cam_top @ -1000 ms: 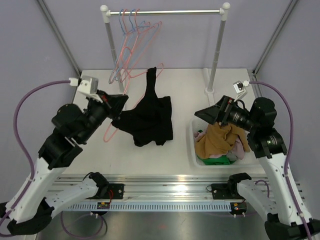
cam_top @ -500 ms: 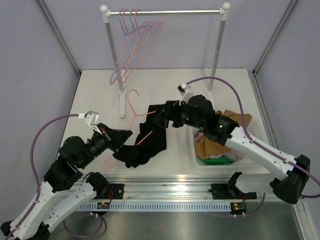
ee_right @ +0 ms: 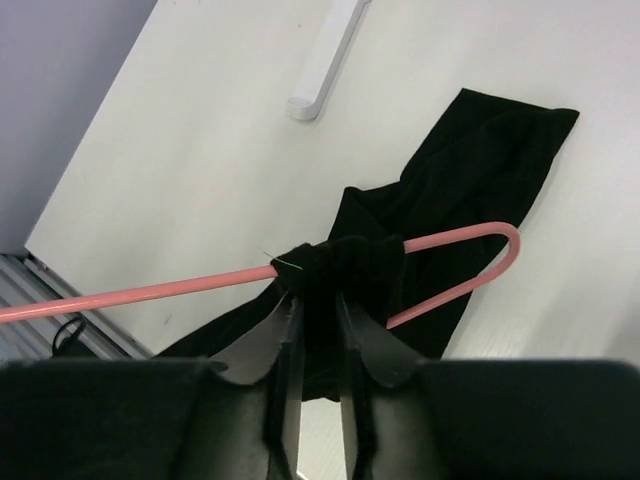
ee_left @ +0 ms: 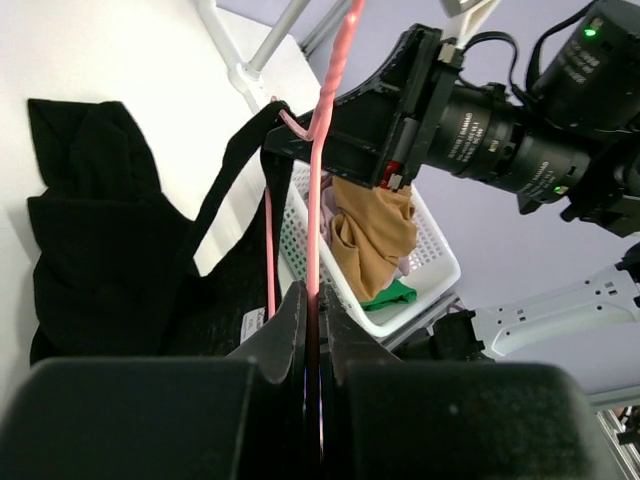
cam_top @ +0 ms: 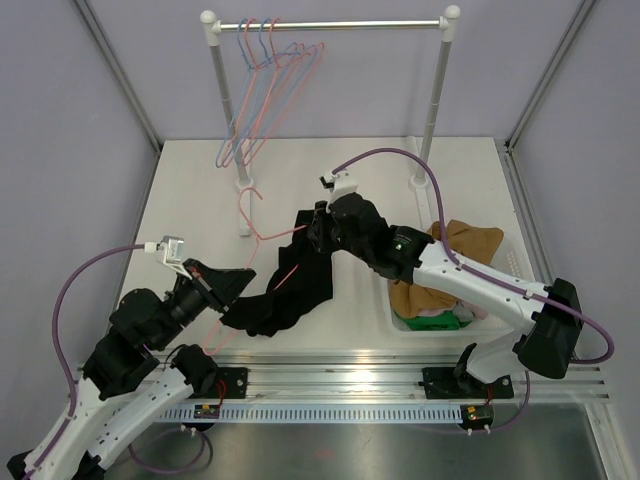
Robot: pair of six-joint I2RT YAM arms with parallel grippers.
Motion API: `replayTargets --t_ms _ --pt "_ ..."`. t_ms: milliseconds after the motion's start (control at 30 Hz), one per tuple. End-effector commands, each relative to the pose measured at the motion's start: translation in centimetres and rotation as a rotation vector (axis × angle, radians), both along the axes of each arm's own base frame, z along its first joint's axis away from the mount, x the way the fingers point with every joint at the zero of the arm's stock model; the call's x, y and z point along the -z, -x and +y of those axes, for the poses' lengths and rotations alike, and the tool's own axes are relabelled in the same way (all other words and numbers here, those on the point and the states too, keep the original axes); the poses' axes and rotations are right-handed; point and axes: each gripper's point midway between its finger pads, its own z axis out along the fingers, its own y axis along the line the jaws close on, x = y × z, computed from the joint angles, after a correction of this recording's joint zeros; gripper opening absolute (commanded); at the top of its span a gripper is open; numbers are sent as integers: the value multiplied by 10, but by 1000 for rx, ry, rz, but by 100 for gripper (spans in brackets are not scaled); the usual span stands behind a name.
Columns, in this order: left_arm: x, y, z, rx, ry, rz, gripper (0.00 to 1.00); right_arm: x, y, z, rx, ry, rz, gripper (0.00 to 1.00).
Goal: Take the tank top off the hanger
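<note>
A black tank top (cam_top: 285, 295) lies on the white table, and one strap is looped over a pink hanger (cam_top: 288, 272). My left gripper (cam_top: 243, 284) is at the garment's near left end, shut on the hanger's wire (ee_left: 318, 200). My right gripper (cam_top: 313, 228) is at the garment's far end. In the right wrist view its jaws (ee_right: 318, 300) pinch the bunched strap where it wraps the hanger's pink bar (ee_right: 150, 293). The rest of the tank top (ee_right: 480, 160) spreads on the table beyond them. In the left wrist view the tank top (ee_left: 100, 250) lies to the left.
A clothes rack (cam_top: 330, 24) stands at the back with several pink and blue hangers (cam_top: 262, 90) on it. Its left post (cam_top: 236, 150) rises just behind the garment. A white basket (cam_top: 392, 305) holding tan and green clothes (cam_top: 455, 265) sits on the right, under my right arm.
My right arm swung from over the basket to the tank top and closed on its strap. My left arm drew back toward the near edge, dragging hanger and garment with it.
</note>
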Motion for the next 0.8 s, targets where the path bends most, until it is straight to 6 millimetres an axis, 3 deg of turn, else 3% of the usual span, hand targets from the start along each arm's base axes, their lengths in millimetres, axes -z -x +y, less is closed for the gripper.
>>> replayTargets --t_ms 0,67,200,233,367,433,467,633,767 --pt "-17 0 10 -42 32 -33 0 -27 -10 -3 43 -13 -82 21" --pt "-17 1 11 -45 28 -36 0 -24 -11 -5 45 10 -84 8" --pt "-10 -1 17 -72 -9 -24 0 -26 -10 -8 43 13 -95 12" --pt "-11 0 17 -70 -11 -24 0 -24 -10 -10 40 25 -101 0" --pt "-12 5 16 -44 -11 -32 0 -17 -19 -19 82 87 -130 0" --pt "-12 9 15 -23 -14 -37 0 -17 -33 -29 129 128 -147 0" --pt "-14 12 15 -12 -16 -43 0 -7 -38 -35 147 173 -132 0" --pt "-10 29 10 79 -33 -46 0 0 -84 -79 285 234 -107 0" --pt "-16 36 14 88 -6 -76 0 10 -89 -82 265 243 -78 0"
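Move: The black strap bunched on the hanger's far shoulder already lies between the right fingers, within about a centimetre, with the hanger's shoulder tip some 3 cm ahead and level sideways. From that hand, the left fingers' pinch on the hanger is about 18 cm left, 10 cm back and 4 cm higher; the laundry basket is level in depth, roughly 36 cm right and 20 cm below. From the left hand the strap is 10 cm ahead, 17 cm right and about 4 cm lower. The tank top's strap is pinched as the half-closed right fingers shut, then drawn past the hanger's shoulder tip: the right hand creeps, then pulls quickly about 10 cm forward and right, away from the left hand, turning some 15 degrees clockwise. The left hand keeps its grip on the hanger against this, sinking about 2 cm, then easing back as much. ##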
